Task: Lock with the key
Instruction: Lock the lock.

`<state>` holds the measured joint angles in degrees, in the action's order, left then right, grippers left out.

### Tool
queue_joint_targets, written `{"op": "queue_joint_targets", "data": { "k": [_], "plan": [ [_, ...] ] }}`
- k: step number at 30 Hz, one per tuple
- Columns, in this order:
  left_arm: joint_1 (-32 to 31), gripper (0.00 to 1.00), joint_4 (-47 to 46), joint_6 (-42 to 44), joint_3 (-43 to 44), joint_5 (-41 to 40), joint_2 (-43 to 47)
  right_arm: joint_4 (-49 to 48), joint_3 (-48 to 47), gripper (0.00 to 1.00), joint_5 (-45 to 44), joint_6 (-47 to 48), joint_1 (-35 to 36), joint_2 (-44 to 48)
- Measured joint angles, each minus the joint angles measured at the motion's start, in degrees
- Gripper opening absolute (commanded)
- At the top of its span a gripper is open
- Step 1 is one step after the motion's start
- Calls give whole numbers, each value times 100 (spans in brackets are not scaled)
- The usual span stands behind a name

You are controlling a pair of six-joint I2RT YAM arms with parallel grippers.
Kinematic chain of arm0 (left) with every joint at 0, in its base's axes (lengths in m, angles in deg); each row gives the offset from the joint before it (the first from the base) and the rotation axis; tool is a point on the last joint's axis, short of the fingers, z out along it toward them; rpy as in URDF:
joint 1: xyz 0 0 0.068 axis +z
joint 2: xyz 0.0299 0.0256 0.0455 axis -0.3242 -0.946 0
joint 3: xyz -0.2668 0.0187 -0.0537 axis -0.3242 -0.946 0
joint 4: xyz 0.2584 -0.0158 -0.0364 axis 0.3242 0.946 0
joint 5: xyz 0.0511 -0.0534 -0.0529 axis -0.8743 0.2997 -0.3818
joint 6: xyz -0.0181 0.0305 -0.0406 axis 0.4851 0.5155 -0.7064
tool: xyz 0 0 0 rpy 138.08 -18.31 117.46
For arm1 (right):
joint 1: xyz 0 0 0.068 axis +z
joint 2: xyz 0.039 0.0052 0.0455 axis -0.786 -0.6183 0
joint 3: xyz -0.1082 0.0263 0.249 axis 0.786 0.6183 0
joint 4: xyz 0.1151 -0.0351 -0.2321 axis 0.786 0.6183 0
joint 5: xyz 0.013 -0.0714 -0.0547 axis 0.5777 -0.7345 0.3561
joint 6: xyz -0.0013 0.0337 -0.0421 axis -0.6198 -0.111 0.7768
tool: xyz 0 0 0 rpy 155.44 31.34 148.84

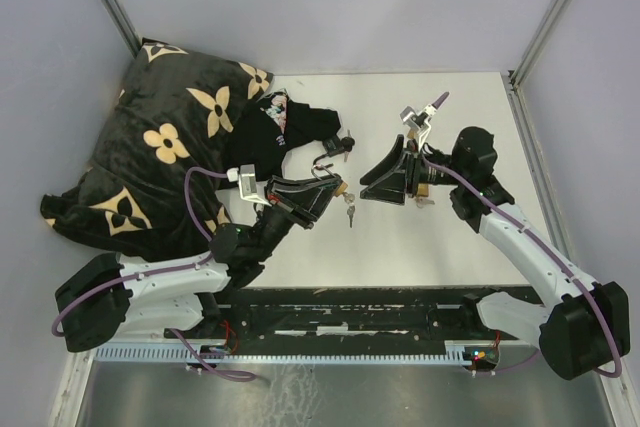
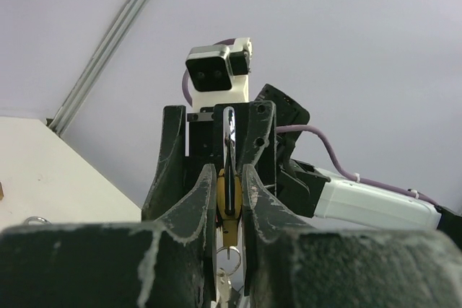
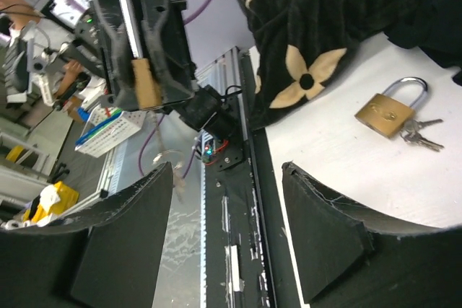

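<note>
My left gripper (image 1: 335,187) is shut on a brass padlock (image 2: 229,194) and holds it above the table, silver shackle (image 2: 229,133) pointing away from the wrist. A ring of keys (image 1: 350,213) dangles from the lock's underside. In the right wrist view the held padlock (image 3: 144,81) shows at the upper left between the left fingers (image 3: 162,41), and the keys (image 3: 173,172) are a blur below it. My right gripper (image 1: 368,187) faces the lock from the right, a short gap away. Its jaws (image 3: 227,171) are open with nothing between them.
A second brass padlock (image 3: 386,112) with its own keys (image 3: 420,132) lies on the white table (image 1: 440,237), beside a black cloth (image 1: 290,132). A black pillow with tan flowers (image 1: 160,147) fills the back left corner. Grey walls surround the table.
</note>
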<state>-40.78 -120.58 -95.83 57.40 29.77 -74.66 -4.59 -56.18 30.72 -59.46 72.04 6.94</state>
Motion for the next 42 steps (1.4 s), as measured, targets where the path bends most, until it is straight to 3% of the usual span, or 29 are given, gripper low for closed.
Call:
{"op": "queue_joint_targets", "data": {
  "k": [7,16,22,33,42],
  "plan": [
    [0,3,-28,-4,0,24,-157,-750,55,68,317,-531,33,15],
    [0,3,-76,-13,48,190,-608,-800,74,63,407,-551,365,15],
    [0,3,-227,-13,50,195,-603,-323,68,51,455,-144,601,7],
    [0,3,-313,-15,50,197,-533,-50,55,6,470,109,640,-13],
    [-50,3,-181,258,-151,-2,-131,-26,-4,2,452,129,708,-74]
  ]
}}
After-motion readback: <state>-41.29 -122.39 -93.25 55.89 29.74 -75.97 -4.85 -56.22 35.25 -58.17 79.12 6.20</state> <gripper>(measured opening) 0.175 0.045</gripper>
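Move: From the right gripper the key with its ring, hanging under the small padlock, is roughly 4 cm back and 3 cm to the left at about the same height; the padlock body is some 3 cm back, 6 cm left and 3 cm higher. On the table 15 cm below, a brass padlock lies about 6 cm ahead and 12 cm right, a black padlock 14 cm ahead and 5 cm left. From the left gripper, the key is 3 cm right and 3 cm below. Bring the right gripper back about 4.5 cm and some 2 cm left to the hanging key, rising slightly on the way and sinking again, turning about 10 degrees counter-clockwise; then stop and shut the fingers to pinch the key. Keep the padlock gripped in the left, dipping it about 3 cm down and 2 cm right, then easing partly back up and left. ##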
